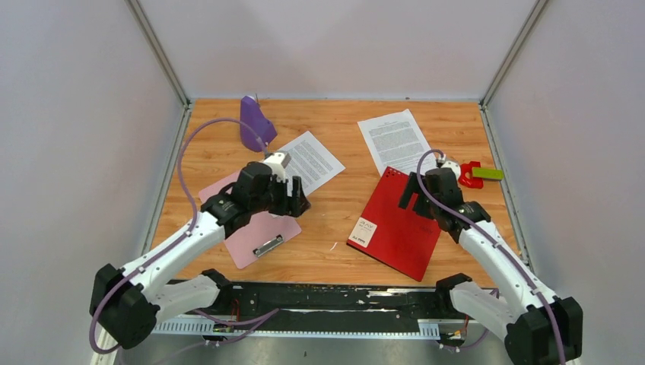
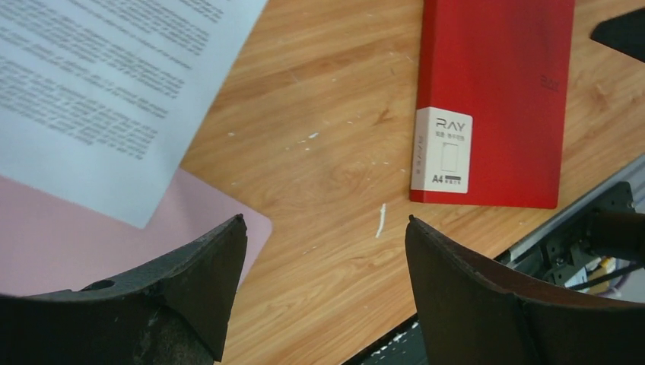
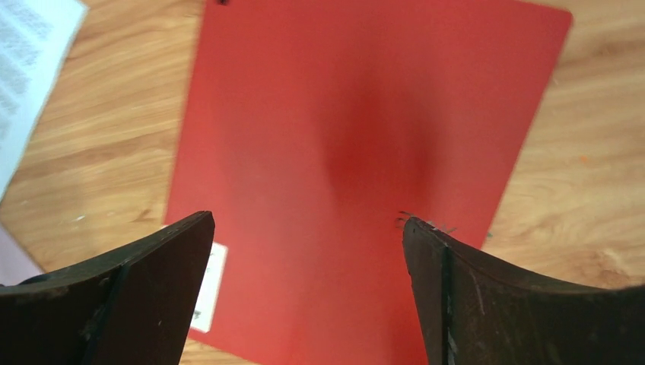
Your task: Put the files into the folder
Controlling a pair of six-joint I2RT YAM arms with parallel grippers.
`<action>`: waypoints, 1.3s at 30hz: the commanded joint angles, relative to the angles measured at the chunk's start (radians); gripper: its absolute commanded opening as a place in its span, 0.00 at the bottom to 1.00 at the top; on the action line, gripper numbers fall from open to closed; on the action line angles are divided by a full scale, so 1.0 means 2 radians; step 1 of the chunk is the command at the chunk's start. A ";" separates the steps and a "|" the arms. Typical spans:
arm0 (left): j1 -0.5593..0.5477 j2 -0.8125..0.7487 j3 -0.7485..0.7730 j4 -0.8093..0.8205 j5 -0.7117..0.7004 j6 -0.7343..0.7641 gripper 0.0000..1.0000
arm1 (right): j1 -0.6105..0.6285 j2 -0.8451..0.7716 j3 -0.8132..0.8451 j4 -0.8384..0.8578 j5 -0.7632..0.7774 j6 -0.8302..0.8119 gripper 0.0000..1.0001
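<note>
The red folder (image 1: 395, 228) lies shut on the table right of centre, its white label (image 1: 363, 232) at the near left corner. One printed file (image 1: 312, 161) rests left of centre, its near end overlapping a pink clipboard. The other file (image 1: 395, 141) lies at the back, touching the folder's far corner. My left gripper (image 1: 298, 199) hovers open over bare wood between clipboard and folder, nothing between its fingers (image 2: 325, 220). My right gripper (image 1: 411, 199) hangs open above the folder's cover (image 3: 357, 137), empty (image 3: 308, 219). The left wrist view shows the file (image 2: 99, 84) and folder (image 2: 494, 91).
A pink clipboard (image 1: 255, 236) with a metal clip lies at the near left. A purple object (image 1: 255, 123) stands at the back left. A small red and green item (image 1: 478, 174) sits by the right wall. A black rail (image 1: 319, 300) runs along the near edge.
</note>
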 commanded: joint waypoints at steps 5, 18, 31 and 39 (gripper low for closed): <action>-0.098 0.128 0.032 0.125 0.007 -0.045 0.79 | -0.136 0.010 -0.081 0.086 -0.136 -0.048 0.95; -0.161 0.317 0.115 0.187 0.027 -0.053 0.68 | -0.215 0.025 -0.135 0.126 -0.090 -0.022 0.99; -0.162 0.333 0.082 0.193 0.056 -0.056 0.63 | -0.238 0.091 -0.142 0.191 -0.258 -0.037 0.99; -0.165 0.299 0.030 0.191 0.062 -0.068 0.58 | -0.238 0.115 -0.166 0.282 -0.395 -0.040 0.95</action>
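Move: From the left hand, the label at the near left corner of the red folder lies some 19 cm right, 5 cm back and 14 cm below. The left paper is about 17 cm ahead and 2 cm left, the pink clipboard 14 cm left and level with the hand. The right hand hovers 11 cm over the folder's middle, which is about 2 cm to its left; the folder's right edge is some 11 cm right. The right paper lies 28 cm ahead, 3 cm left. The right hand's right finger comes against the folder's right edge and pushes it left: the hand drops about 9 cm while swinging 8 cm right past that edge, then comes back left 5 cm, tilting its right side down some 20 degrees. The left hand sweeps about 16 cm right and 13 cm down to the label, easing back left and towards the base at the end, its fingers partly closing around the spine's corner. ##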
